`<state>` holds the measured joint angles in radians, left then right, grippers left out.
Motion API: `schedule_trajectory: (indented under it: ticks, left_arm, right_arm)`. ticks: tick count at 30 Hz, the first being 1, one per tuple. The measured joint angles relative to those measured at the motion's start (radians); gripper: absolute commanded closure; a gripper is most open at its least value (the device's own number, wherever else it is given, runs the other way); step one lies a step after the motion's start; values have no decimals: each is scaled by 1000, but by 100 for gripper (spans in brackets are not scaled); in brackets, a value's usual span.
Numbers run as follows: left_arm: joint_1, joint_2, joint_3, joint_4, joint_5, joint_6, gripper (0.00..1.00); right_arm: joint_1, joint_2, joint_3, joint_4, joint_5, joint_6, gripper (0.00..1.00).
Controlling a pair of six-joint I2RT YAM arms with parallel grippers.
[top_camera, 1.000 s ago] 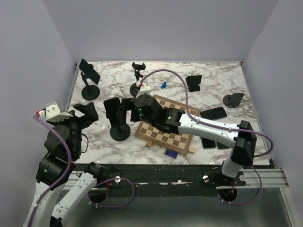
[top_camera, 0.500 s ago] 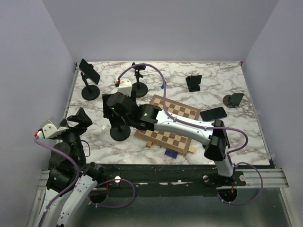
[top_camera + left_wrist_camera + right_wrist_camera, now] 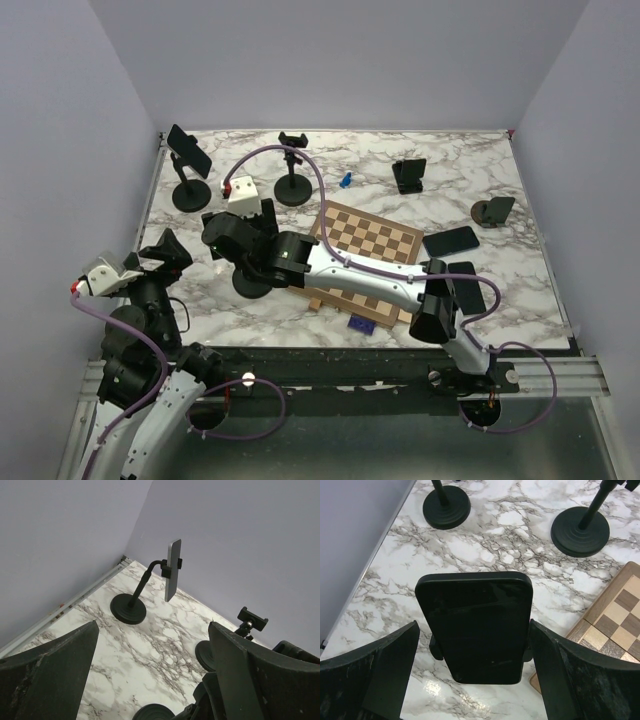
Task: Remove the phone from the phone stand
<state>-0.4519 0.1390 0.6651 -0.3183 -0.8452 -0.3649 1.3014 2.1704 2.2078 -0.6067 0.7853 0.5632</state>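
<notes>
In the right wrist view a black phone (image 3: 475, 625) stands screen-up in the side clamps of a phone stand (image 3: 436, 647). My right gripper (image 3: 475, 672) is open, one finger on each side of the phone, the right fingertip (image 3: 555, 655) close to the clamp. From above, the right gripper (image 3: 232, 248) hangs over this stand's round base (image 3: 250, 283) and hides the phone. My left gripper (image 3: 165, 252) is open at the near left with nothing in it, and the left gripper (image 3: 152, 680) looks toward the far corner.
A second phone (image 3: 173, 570) sits clamped on a stand (image 3: 191, 195) at the far left. An empty stand (image 3: 292, 188) is beside it. A chessboard (image 3: 375, 245) lies beneath the right arm. Loose phones (image 3: 450, 240) and two small stands (image 3: 408, 175) are further right.
My right arm has swung left, bringing its open fingers to either side of the phone. The left arm pulled back toward the near left edge.
</notes>
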Motion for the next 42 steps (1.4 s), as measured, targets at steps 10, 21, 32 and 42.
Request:
schedule_trajectory:
  ticks: [10,21,32,42]
  left_arm:
    - [0,-3,0,0,0,2,1]
    - [0,-2,0,0,0,2,1]
    - [0,17,0,1,35,13,1]
    - [0,154,3,-2,237,44,8]
  right_arm:
    - [0,43,28,2,42,-60,7]
    - [0,59,48,12,71,-111,49]
    - [-35,-56,-159,167,-44,-143,99]
    - [-213,-230,-394,293,-472,-163,99]
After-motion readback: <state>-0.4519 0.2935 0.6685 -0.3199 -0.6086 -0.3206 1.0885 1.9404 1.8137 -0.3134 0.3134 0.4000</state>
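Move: The phone on the nearest stand is already between my open right fingers, its middle about 2 cm ahead of and 2 cm below that hand. The empty stand is some 25 cm ahead and 10 cm right, the stand with another phone about 24 cm ahead and 16 cm left, the chessboard 7 cm ahead, 26 cm right and 20 cm down. From my left hand the phone lies roughly 9 cm ahead, 10 cm right, 8 cm below. I ease my right hand about 1 cm forward and down over the phone and close the fingers until they pinch its two long edges. Keeping that grip, I then draw the phone some 3 cm forward and 3 cm right, turning the hand about 15 degrees counter-clockwise. Late on, my open left hand sets off right, forward and a little down towards the stand, swinging clockwise. ##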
